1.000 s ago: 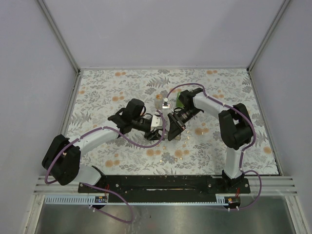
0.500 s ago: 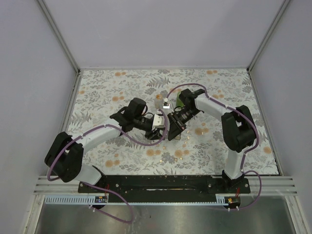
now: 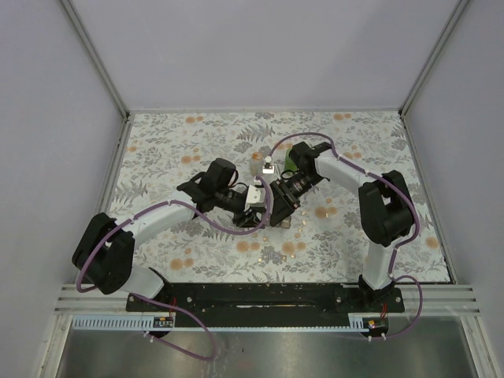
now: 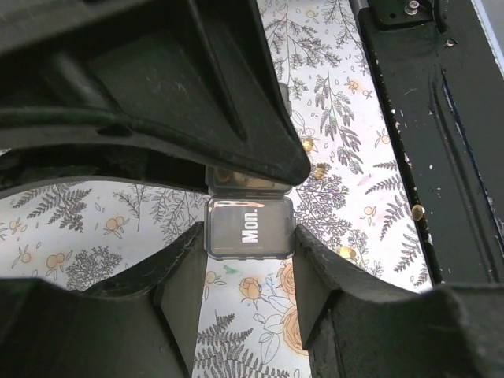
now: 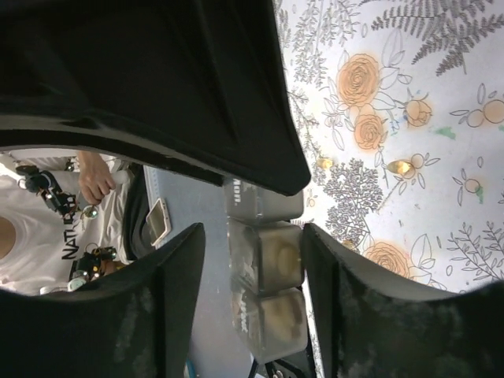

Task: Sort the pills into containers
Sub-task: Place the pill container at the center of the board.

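A smoky clear pill organizer shows its lid marked "Mon." in the left wrist view. My left gripper is shut on that end compartment, with both fingers against its sides. In the right wrist view the organizer's row of compartments lies between the fingers of my right gripper, which is open; a gap shows on the left side. Yellow pills lie loose on the floral cloth. In the top view both grippers meet at the table's middle, left and right.
A clear container and a green object stand just behind the grippers. More loose pills lie near the black base rail. Grey walls close in the table.
My right gripper's jaws have widened away from the organizer. The left gripper keeps the same hold, and both arms have barely shifted.
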### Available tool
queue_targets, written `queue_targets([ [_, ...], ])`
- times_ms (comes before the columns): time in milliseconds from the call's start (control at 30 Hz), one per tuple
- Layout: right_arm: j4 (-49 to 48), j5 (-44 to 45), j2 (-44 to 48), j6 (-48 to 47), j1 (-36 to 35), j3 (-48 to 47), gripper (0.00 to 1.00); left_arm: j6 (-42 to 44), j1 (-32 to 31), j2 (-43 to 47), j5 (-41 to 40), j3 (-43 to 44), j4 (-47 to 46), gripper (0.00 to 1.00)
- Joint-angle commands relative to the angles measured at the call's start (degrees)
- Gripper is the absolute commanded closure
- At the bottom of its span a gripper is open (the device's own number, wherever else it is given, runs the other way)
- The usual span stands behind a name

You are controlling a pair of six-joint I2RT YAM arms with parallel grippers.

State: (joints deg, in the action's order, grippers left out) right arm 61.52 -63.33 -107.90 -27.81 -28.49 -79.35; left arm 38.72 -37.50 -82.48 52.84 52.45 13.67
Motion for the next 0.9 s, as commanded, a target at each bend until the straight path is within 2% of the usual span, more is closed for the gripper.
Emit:
queue_targets([
  [0, 4.57, -4.69, -1.43, -5.14, 0.54, -3.97, 0.34, 0.31, 0.14, 0.56, 3.15, 0.55, 0.22, 1.0],
  [267, 4.67, -4.87, -1.35, -5.23, 1.42, -3.88, 0.24, 0.13, 0.14, 0.48, 3.41, 0.38, -0.05, 1.0],
  [500, -1.56, -2.42, 1.98, 0.91, 5.81, -3.44, 0.19, -0.83, 1.54, 0.12, 4.99, 0.64, 1.1, 1.0],
  [667, -8.86, 3.2, 7.51, 8.29, 8.53, -1.69, 0.18, -5.66, 4.62, 0.04, 7.36, 0.82, -0.4, 1.0],
  [867, -13.61, 9.88, 14.19, 11.28, 9.51, -1.16, 0.17, -13.83, 7.78, -0.23, 5.79, 1.34, -4.61, 1.0],
])
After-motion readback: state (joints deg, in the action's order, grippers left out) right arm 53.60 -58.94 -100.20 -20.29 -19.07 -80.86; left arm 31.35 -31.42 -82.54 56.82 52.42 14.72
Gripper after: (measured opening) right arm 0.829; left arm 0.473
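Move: The left hand still pinches the Mon. end of the pill container, whose middle is about 3 cm to its right and 1 cm back; the board's centre lies roughly 12 cm ahead, 2 cm right and 13 cm below. The container's middle is about 1 cm left of the right hand, level with it, between its already loosened fingers. From the right hand, the green bottle stands some 18 cm ahead, 4 cm right and 9 cm lower, and the clear jar 18 cm ahead, 6 cm left and 10 cm lower. The right hand opens its fingers wider around the Tues./Wed. part and rises about 1 cm, then sweeps out forward roughly 7 cm towards the green bottle, drifting right and finally climbing as it turns some 15 degrees clockwise, clear of the container. The left hand keeps its pinch on the Mon. end, holding nearly still at first and then drawing the container about 2.5 cm left and forward with a slight counter-clockwise turn. ##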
